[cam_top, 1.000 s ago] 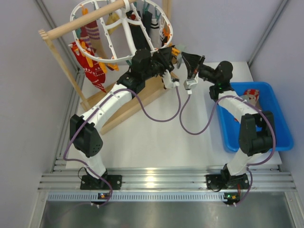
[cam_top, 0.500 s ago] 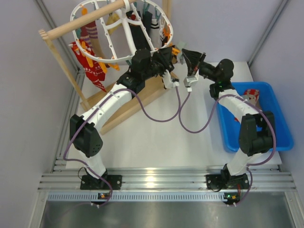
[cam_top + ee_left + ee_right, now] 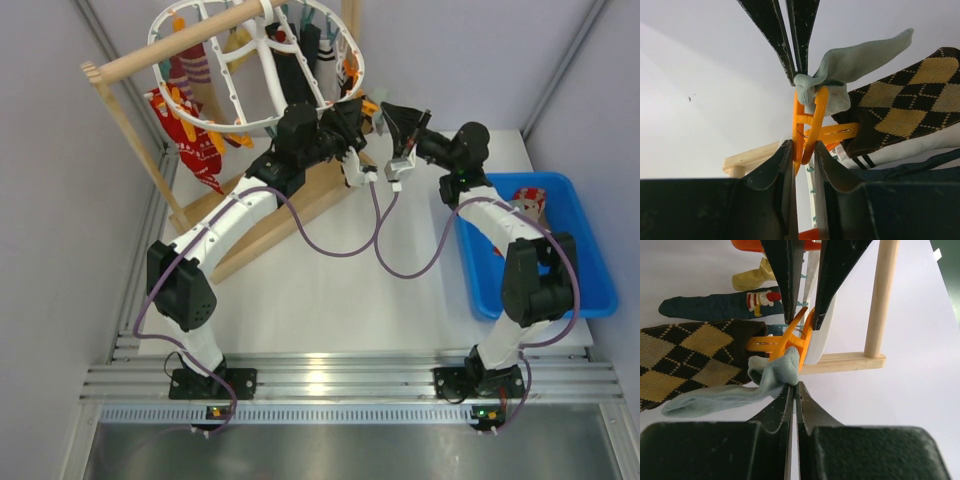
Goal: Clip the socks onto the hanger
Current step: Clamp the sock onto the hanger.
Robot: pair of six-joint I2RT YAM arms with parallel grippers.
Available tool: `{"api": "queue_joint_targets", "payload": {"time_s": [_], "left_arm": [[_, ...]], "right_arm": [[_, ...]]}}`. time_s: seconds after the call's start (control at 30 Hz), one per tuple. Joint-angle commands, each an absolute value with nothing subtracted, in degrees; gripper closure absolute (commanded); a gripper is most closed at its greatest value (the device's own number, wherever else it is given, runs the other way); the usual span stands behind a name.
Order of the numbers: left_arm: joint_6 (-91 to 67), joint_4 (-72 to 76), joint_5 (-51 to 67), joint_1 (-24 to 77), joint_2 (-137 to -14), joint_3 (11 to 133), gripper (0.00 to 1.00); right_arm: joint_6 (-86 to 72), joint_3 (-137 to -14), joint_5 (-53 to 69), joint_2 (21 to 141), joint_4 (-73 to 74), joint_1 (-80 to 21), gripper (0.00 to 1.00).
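The hanger (image 3: 160,72) is a white oval ring hung from a wooden rod, with several socks clipped to it. My left gripper (image 3: 802,147) is shut on the handles of an orange clip (image 3: 812,117) at the ring's right side. A grey sock (image 3: 850,62) sits bunched in that clip's mouth. From the opposite side my right gripper (image 3: 794,386) is shut on the edge of the grey sock (image 3: 775,372), right at the orange clip (image 3: 790,342). A brown-and-black argyle sock (image 3: 695,360) hangs beside it. In the top view both grippers, left (image 3: 366,120) and right (image 3: 388,112), meet tip to tip.
A blue bin (image 3: 590,250) at the right holds a red patterned sock (image 3: 528,200). The wooden rack's base (image 3: 290,215) lies under the left arm and its post (image 3: 880,295) stands close behind the clip. Red socks (image 3: 195,140) hang at the hanger's left.
My right gripper has edged a little up and left toward the clip with the grey sock. The left gripper has kept its hold on the clip.
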State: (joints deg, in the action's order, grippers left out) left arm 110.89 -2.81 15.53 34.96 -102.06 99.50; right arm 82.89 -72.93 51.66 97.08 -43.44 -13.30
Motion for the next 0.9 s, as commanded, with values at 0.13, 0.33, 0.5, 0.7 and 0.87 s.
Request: {"api": "queue_joint_targets", "payload": {"time_s": [0.13, 0.33, 0.5, 0.7, 0.87], "left_arm": [[108.1, -0.8, 20.8, 35.6, -102.3, 97.5, 0.88], [107.8, -0.4, 20.8, 35.6, -101.8, 96.7, 0.73], [107.8, -0.4, 20.6, 35.6, -101.6, 96.5, 0.62], [107.9, -0.4, 20.3, 35.5, -101.2, 96.2, 0.52], [107.7, -0.4, 19.6, 35.6, -99.8, 94.8, 0.45]], "right_arm": [[81.5, -75.4, 53.5, 97.1, -44.2, -14.9, 1.0], [81.5, -76.4, 53.0, 97.7, -43.7, -14.9, 1.0], [81.0, -77.6, 52.4, 98.3, -43.8, -14.9, 1.0], [80.9, -78.2, 52.2, 98.6, -44.0, -14.9, 1.0], [81.2, -78.6, 51.7, 99.2, -44.1, -14.6, 1.0]]}}
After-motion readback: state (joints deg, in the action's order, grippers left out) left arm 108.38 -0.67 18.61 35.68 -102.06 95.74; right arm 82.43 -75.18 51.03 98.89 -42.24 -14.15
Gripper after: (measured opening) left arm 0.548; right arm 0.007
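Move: The left hand holds the orange clip by its handles, jaws squeezed open; the grey sock in those jaws has its middle about 4 cm to this hand's right and 3 cm below, level in reach. The argyle sock hangs some 3 cm ahead, 2 cm to the right and 10 cm lower. From the right hand, already pinching the grey sock's edge, the clip lies about 3 cm left, 1 cm ahead and 2 cm higher. Spreading its fingers from about a quarter to just over half open, the left hand lets the clip's handles go, then sinks about 2.5 cm, easing 1.5 cm right and slightly back, below the clip. The right hand keeps its pinch on the grey sock and follows only about 1 cm forward and left towards the hanger. ##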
